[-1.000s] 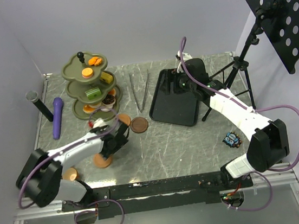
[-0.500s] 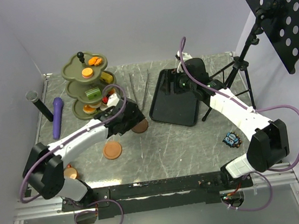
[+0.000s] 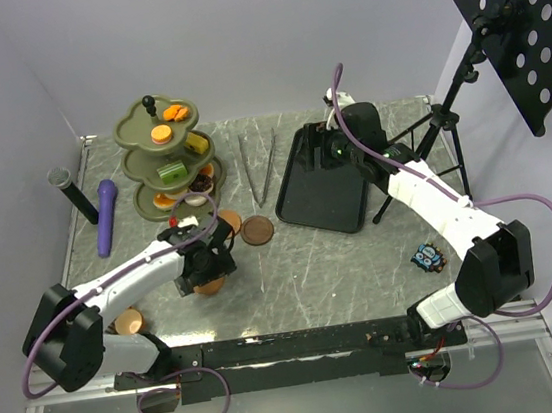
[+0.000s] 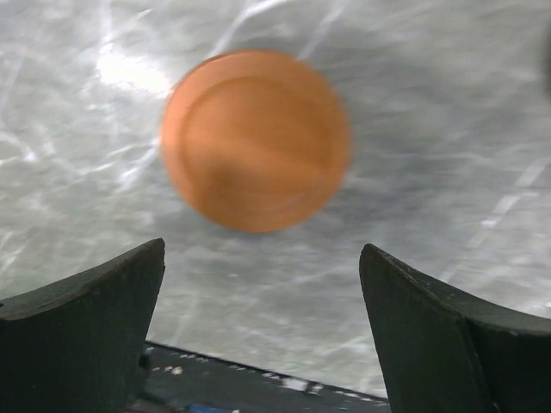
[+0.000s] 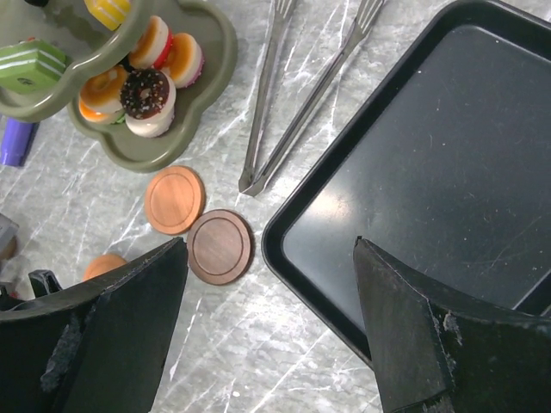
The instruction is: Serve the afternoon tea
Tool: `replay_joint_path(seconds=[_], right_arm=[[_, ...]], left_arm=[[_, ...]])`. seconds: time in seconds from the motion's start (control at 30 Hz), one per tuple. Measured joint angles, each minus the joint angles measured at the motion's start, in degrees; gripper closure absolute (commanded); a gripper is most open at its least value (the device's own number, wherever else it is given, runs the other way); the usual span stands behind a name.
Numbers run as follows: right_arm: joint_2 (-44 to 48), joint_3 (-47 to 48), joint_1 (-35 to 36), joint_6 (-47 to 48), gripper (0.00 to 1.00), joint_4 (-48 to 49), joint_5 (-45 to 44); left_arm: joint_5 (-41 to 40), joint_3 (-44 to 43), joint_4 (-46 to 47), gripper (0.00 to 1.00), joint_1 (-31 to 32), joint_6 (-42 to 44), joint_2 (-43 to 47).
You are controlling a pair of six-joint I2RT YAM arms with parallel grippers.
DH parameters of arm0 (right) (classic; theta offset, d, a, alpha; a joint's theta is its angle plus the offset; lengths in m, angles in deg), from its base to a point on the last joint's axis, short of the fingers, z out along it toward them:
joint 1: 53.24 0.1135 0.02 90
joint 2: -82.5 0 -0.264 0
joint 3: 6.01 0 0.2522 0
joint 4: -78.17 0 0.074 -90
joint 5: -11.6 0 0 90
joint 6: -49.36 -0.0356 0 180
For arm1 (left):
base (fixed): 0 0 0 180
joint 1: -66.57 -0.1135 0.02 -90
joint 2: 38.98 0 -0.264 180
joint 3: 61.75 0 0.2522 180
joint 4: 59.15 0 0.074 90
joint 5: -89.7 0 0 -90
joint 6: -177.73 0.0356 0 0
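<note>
The olive-green three-tier stand (image 3: 162, 158) at the back left carries orange, green and brown pastries (image 5: 146, 90). Two saucers lie in front of it, a light one (image 3: 227, 220) and a dark brown one (image 3: 256, 230). My left gripper (image 3: 203, 271) hovers open just above a third, orange saucer (image 4: 256, 140) lying flat on the table, with nothing between its fingers (image 4: 86, 335). My right gripper (image 5: 269, 249) hangs open and empty above the near-left corner of the black tray (image 5: 430, 172).
Metal tongs (image 3: 259, 168) lie between the stand and the tray. A purple cylinder (image 3: 106, 215) and a black tube (image 3: 70, 189) sit at the far left. Another orange disc (image 3: 129, 322) is by the left base, a small toy (image 3: 425, 257) at right, and a tripod (image 3: 429, 137) to the right of the tray.
My left arm swung up toward the two saucers by the stand, then came back toward me over the orange saucer, jaws a little wider. The right arm barely moved.
</note>
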Motion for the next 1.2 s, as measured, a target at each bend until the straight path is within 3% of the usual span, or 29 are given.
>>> replay_joint_path(seconds=[0.5, 0.77, 1.2], right_arm=[[0.02, 0.00, -0.66, 0.13, 0.16, 0.00, -0.44], [0.02, 0.09, -1.05, 0.33, 0.16, -0.09, -0.63], [0.02, 1.79, -1.38, 0.79, 0.16, -0.52, -0.90]], left_arm=[[4.07, 6.43, 4.13, 0.01, -1.92, 5.49, -2.16], [5.29, 6.84, 8.04, 0.12, -2.64, 7.56, -3.45], [5.16, -1.03, 8.61, 0.30, -7.52, 6.88, -12.26]])
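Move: The brown coaster I'm after lies about 3 cm ahead of my left hand, in line with it and some 5 cm below. Farther out on the table, an orange coaster is about 17 cm ahead and 7 cm to the right. A dark coaster is about 15 cm ahead and 14 cm to the right. From my right hand the brown coaster is roughly 17 cm back, 30 cm to the left and 25 cm down. I drop my left hand about 4 cm beside the near rim of the brown coaster, first easing back a couple of centimetres. Then, keeping low, I turn and sweep forward some 5 cm with the fingers closing about a quarter from wide open, the fingertips coming onto the near rim and pushing the coaster along the table towards the other two. ##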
